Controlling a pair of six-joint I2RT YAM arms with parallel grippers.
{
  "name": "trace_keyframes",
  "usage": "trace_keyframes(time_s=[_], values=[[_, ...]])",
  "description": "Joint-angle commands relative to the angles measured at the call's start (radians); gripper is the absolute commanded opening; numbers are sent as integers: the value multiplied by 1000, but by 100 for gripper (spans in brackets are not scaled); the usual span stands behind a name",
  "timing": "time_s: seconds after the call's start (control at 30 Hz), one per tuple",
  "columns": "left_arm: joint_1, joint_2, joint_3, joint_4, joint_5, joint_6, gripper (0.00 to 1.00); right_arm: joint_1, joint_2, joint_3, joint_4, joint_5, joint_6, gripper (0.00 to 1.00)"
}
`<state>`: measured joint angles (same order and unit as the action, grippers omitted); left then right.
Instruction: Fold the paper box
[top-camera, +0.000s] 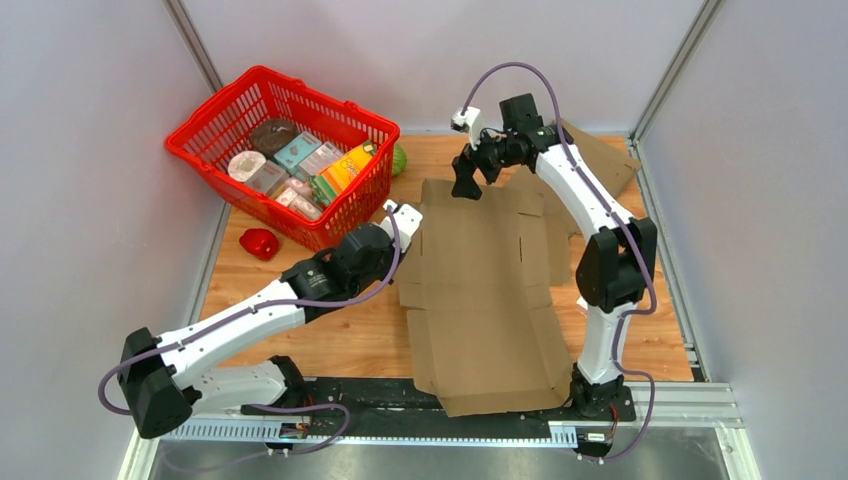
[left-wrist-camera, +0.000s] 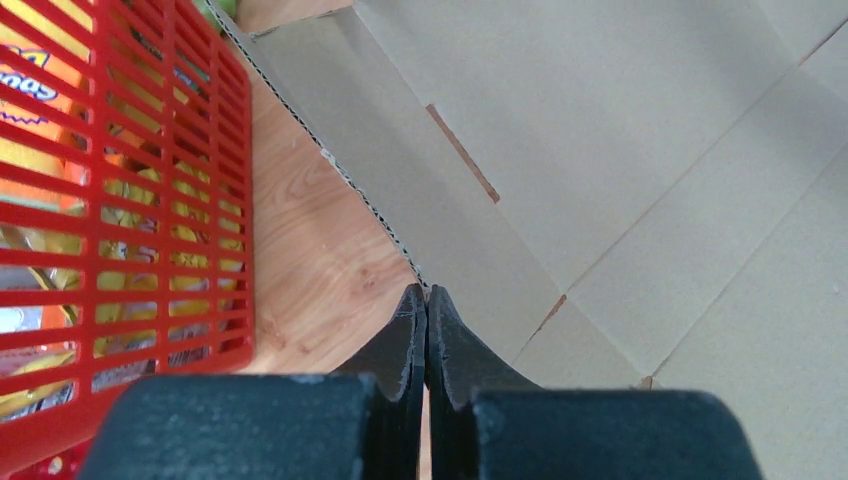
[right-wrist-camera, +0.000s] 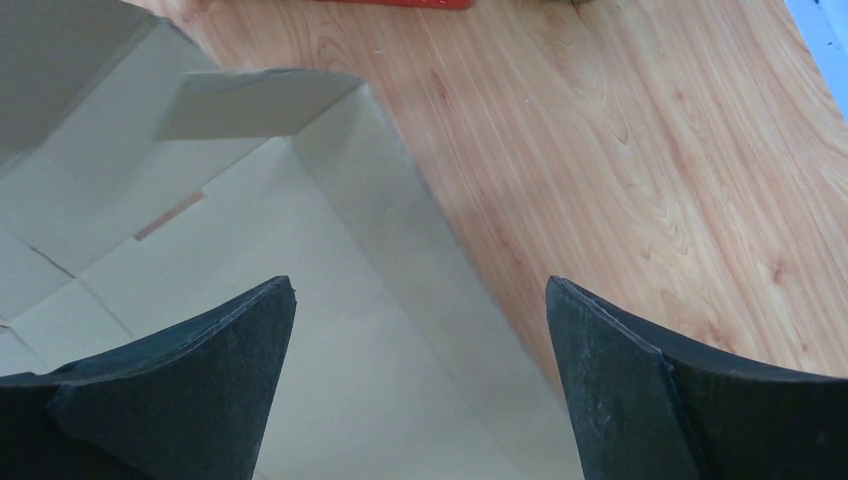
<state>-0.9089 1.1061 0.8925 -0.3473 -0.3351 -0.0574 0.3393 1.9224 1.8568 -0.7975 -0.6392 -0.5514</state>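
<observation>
The paper box (top-camera: 490, 290) is a flat brown cardboard blank spread over the middle of the wooden table. My left gripper (top-camera: 403, 213) is at the blank's far left edge. In the left wrist view its jaws (left-wrist-camera: 427, 292) are pressed together right where the corrugated edge of a raised side flap (left-wrist-camera: 420, 190) runs in between the tips. My right gripper (top-camera: 466, 188) hovers over the blank's far edge with its jaws wide apart. In the right wrist view (right-wrist-camera: 420, 290) only cardboard (right-wrist-camera: 250, 250) and table show between the fingers, and a small flap (right-wrist-camera: 250, 100) stands up beyond.
A red plastic basket (top-camera: 215, 150) full of groceries stands at the back left, close beside my left gripper and its rim (left-wrist-camera: 120, 200). A small red object (top-camera: 260, 243) lies in front of it, and a green one (top-camera: 400, 160) just to its right. Another cardboard sheet (top-camera: 600, 155) lies at the back right.
</observation>
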Motion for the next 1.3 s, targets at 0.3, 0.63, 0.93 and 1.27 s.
trace_keyframes(time_s=[0.3,0.63,0.93,1.27], values=[[5,-25,-47,123,64,87,0,-48,254,315,-262,-244,-197,93],[11,-86,-81,162,39,83,0,-57,291,321,-281,-318,-183,61],[11,-146,-148,192,-97,-97,4,-54,138,154,-53,-188,7,0],[10,-86,-30,-269,-321,-468,33,13,-37,63,-83,82,96,0]])
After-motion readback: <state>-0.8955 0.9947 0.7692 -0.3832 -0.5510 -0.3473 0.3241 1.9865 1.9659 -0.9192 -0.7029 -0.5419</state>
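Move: My left hand already pinches the raised left edge of the paper box cardboard. My right hand, wide open, has the sheet's far edge about 5 cm below it, level ahead and 1 cm to its left; the green ball lies roughly 14 cm left and 3 cm farther out, the spare cardboard some 22 cm right. From my left hand that far edge is about 13 cm ahead and 14 cm right, the red basket around 20 cm ahead and 22 cm left. With my right hand I reach slightly forward, then sink about 4 cm over the far edge while drawing back, tipping the fingers some 15 degrees; I shut them to pinch the edge, then lift it about 4 cm, undoing the tip. My left hand holds nearly still until that grip closes, then opens about a third, lets go and swings left and slightly down, turning counter-clockwise. ##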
